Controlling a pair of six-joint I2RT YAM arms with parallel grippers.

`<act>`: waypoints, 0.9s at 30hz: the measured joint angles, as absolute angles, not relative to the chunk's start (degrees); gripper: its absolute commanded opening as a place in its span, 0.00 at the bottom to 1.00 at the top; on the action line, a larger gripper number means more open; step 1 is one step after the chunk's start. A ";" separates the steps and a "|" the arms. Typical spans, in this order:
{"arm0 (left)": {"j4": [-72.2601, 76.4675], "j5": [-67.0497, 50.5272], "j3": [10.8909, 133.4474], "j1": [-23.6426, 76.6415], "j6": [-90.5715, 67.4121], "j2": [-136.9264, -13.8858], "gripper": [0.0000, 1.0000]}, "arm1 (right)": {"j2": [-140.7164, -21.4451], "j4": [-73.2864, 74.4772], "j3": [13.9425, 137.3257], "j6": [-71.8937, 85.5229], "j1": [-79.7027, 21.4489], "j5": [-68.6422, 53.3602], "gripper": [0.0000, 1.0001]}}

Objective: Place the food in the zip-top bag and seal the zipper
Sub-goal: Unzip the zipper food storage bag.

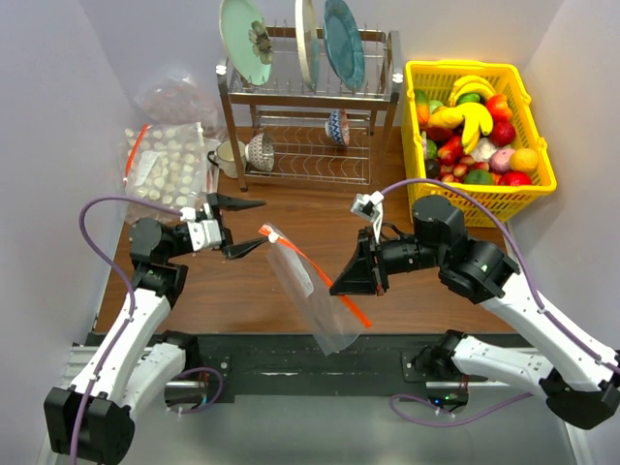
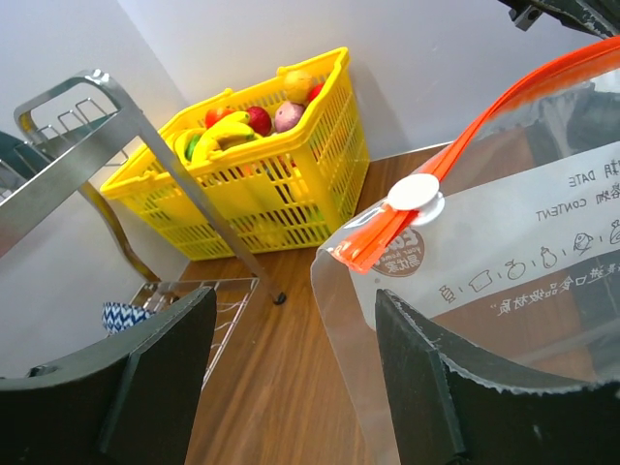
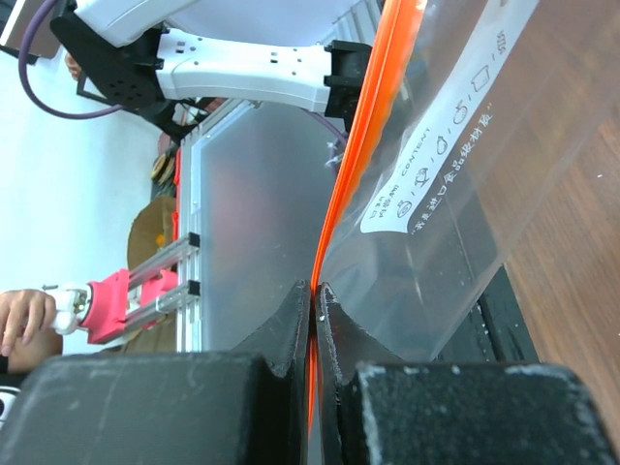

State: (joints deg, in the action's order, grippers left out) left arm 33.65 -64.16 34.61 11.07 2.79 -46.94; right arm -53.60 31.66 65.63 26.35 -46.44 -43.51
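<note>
The clear zip-top bag hangs above the table, held up by its red-orange zipper. My right gripper is shut on the zipper strip near its lower end. A white slider sits at the zipper's far end. My left gripper is open and empty, its fingers just beside the bag's slider corner. The food, with a yellow banana bunch and red and green fruits, lies in the yellow basket at the back right, also in the left wrist view.
A metal dish rack with plates and cups stands at the back middle. A larger clear bag of pale lumps lies at the back left. White walls close both sides. The wooden table ends at a black rail in front.
</note>
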 measured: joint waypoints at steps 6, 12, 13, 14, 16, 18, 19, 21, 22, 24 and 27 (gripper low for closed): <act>36.10 -66.19 34.61 11.40 2.48 -46.89 0.71 | -53.63 31.11 65.10 26.81 -46.44 -44.49 0.02; 41.60 -68.31 33.93 12.05 -1.13 -46.92 0.24 | -54.37 30.72 64.49 26.85 -46.44 -44.58 0.02; 42.48 -68.79 33.74 12.16 -1.65 -46.94 0.04 | -54.65 30.72 64.42 26.83 -46.44 -44.56 0.02; 43.03 -69.06 33.65 12.29 -2.22 -46.96 0.00 | -54.89 30.74 64.36 26.81 -46.44 -44.56 0.02; 43.64 -69.34 33.54 12.45 -2.55 -47.03 0.00 | -55.24 30.83 64.23 26.76 -46.44 -44.49 0.02; 43.48 -69.47 33.54 12.56 -2.42 -47.00 0.00 | -55.44 30.85 64.23 26.41 -46.44 -44.42 0.07; 43.13 -69.49 33.52 12.58 -2.39 -46.96 0.00 | -55.46 30.94 64.23 26.13 -46.44 -44.23 0.11; 42.50 -69.43 33.43 12.60 -2.39 -46.78 0.00 | -55.48 31.81 64.31 25.26 -46.44 -42.87 0.36; 42.22 -69.36 33.21 12.67 -2.39 -46.50 0.00 | -55.55 33.12 64.55 24.25 -46.44 -41.50 0.47; 41.39 -69.19 32.71 12.88 -2.39 -45.65 0.00 | -55.92 35.66 65.36 22.57 -46.44 -38.15 0.68; 41.04 -68.84 32.36 13.13 -2.59 -44.88 0.00 | -56.93 39.53 67.11 18.59 -46.44 -30.37 0.68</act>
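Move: Just back and right of the open left fingers, about 2 cm back, 3 cm right and level, hangs the zipper end of the empty zip-top bag, its white slider another 1 cm back and 2 cm right. The patterned cup lies some 18 cm ahead of the left hand, 3 cm left and 15 cm below. The filled bag is roughly 15 cm ahead, 28 cm left and 18 cm below. The right hand already pinches the orange strip; from it the zipper end lies about 12 cm ahead, 15 cm left, level. Drawing back about 3 cm and a touch to the right, the left hand brings its fingers onto the zipper end beyond the slider and shuts them there, pinching it, with a slight clockwise turn. The right hand keeps its pinch while sinking slightly, then opens to let the strip go and swings about 4 cm forward and 4 cm down, fingers tipping lower. ##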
